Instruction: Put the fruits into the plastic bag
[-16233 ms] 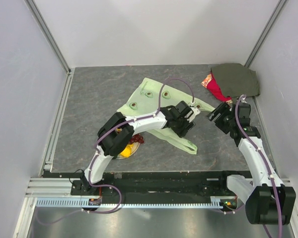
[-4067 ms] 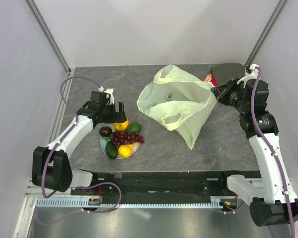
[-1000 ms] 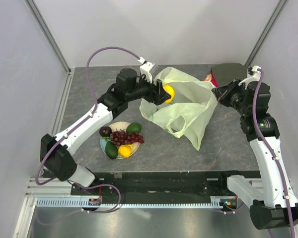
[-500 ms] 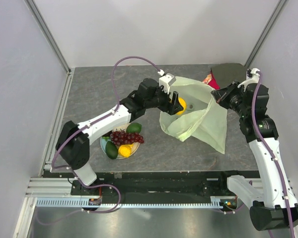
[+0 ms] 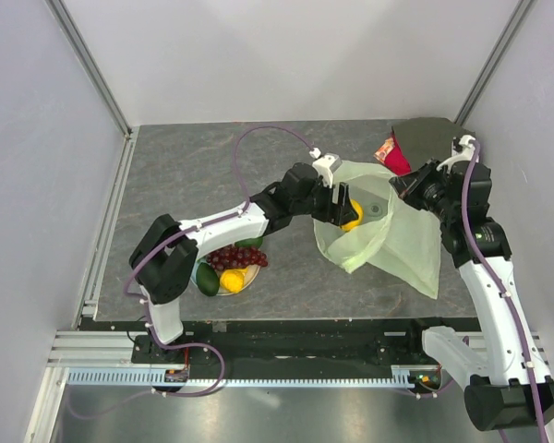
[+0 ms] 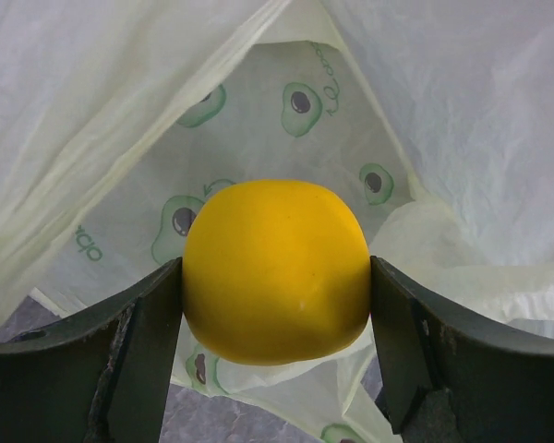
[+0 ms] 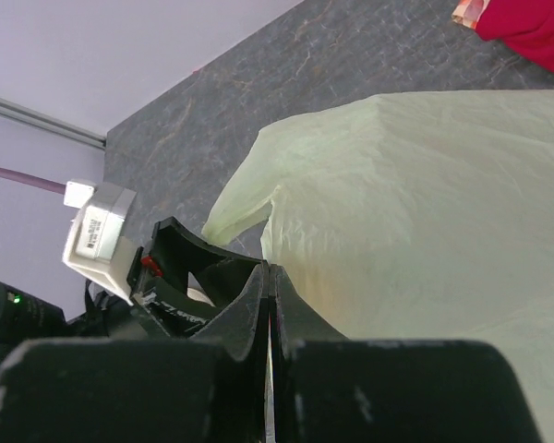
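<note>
The pale green plastic bag (image 5: 397,235) hangs open toward the left, its rim pinched in my shut right gripper (image 5: 399,185). My left gripper (image 5: 349,214) reaches into the bag's mouth, shut on the orange (image 5: 353,216). In the left wrist view the orange (image 6: 275,269) fills the gap between both fingers (image 6: 148,341), with the avocado-printed bag (image 6: 212,111) all around it. In the right wrist view the jaws (image 7: 270,277) are pressed together at the bag's (image 7: 425,203) edge. Grapes (image 5: 233,256), a lemon (image 5: 231,280) and a green avocado (image 5: 207,278) lie on the plate (image 5: 250,282).
A dark green cloth (image 5: 434,138) with a red part (image 5: 394,155) lies at the back right corner, close behind the right gripper. The left arm stretches across the plate, and its elbow covers the plate's left side. Pale walls enclose the table on three sides.
The left arm has carried the orange to the right and down, deeper into the bag's mouth. The bag has swung right and lower with it. The right gripper keeps its hold.
</note>
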{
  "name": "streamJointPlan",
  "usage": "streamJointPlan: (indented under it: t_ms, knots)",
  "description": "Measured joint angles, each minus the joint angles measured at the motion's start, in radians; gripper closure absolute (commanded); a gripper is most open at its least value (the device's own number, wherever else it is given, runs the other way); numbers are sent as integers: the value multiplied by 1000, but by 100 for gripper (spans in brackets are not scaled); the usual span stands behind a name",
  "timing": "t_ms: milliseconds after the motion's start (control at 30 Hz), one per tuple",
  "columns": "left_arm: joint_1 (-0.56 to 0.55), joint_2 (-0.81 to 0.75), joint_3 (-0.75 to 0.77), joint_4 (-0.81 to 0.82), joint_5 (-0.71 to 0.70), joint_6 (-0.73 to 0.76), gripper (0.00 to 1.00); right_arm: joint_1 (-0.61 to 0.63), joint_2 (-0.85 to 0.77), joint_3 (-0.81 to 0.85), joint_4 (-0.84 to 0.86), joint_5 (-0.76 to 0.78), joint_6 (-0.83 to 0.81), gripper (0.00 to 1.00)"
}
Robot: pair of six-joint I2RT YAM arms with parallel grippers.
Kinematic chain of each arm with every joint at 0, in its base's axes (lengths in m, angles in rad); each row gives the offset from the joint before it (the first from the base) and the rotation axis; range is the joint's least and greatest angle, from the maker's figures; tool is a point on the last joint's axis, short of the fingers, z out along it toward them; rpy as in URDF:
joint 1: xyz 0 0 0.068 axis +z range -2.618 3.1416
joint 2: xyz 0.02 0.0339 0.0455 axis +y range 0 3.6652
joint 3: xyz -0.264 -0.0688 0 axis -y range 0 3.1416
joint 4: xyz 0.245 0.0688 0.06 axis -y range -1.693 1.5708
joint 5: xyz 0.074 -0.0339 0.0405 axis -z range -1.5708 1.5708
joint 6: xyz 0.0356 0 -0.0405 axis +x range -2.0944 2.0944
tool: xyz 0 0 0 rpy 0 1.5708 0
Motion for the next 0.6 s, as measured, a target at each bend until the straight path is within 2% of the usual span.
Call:
streamJointPlan:
  t_ms: [233, 600]
  knots:
    - [-13, 31, 29, 64, -15, -45, 21, 0, -11, -53, 0, -9, 2, 100]
    - [-48, 241, 202, 86, 53, -76, 19, 0, -11, -79, 0, -20, 2, 100]
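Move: The orange is still in my left hand, and the pocket of the plastic bag opens about 9 cm to this hand's right, roughly 3 cm back and 12 cm lower. The bag's pinched rim is some 10 cm right, 4 cm ahead and 13 cm higher; the red cloth lies on the table about 17 cm right, 19 cm ahead and 16 cm down. From my right hand, the bag's pocket is around 6 cm back, 2 cm left and 25 cm below. I slide my left hand about 7 cm to the right, deeper into the bag's mouth. It lifts slightly at first and then sinks some 3 cm towards the pocket, fingers keeping their hold on the orange. My right hand keeps the rim pinched and lowers it about 3 cm, easing to a stop. ##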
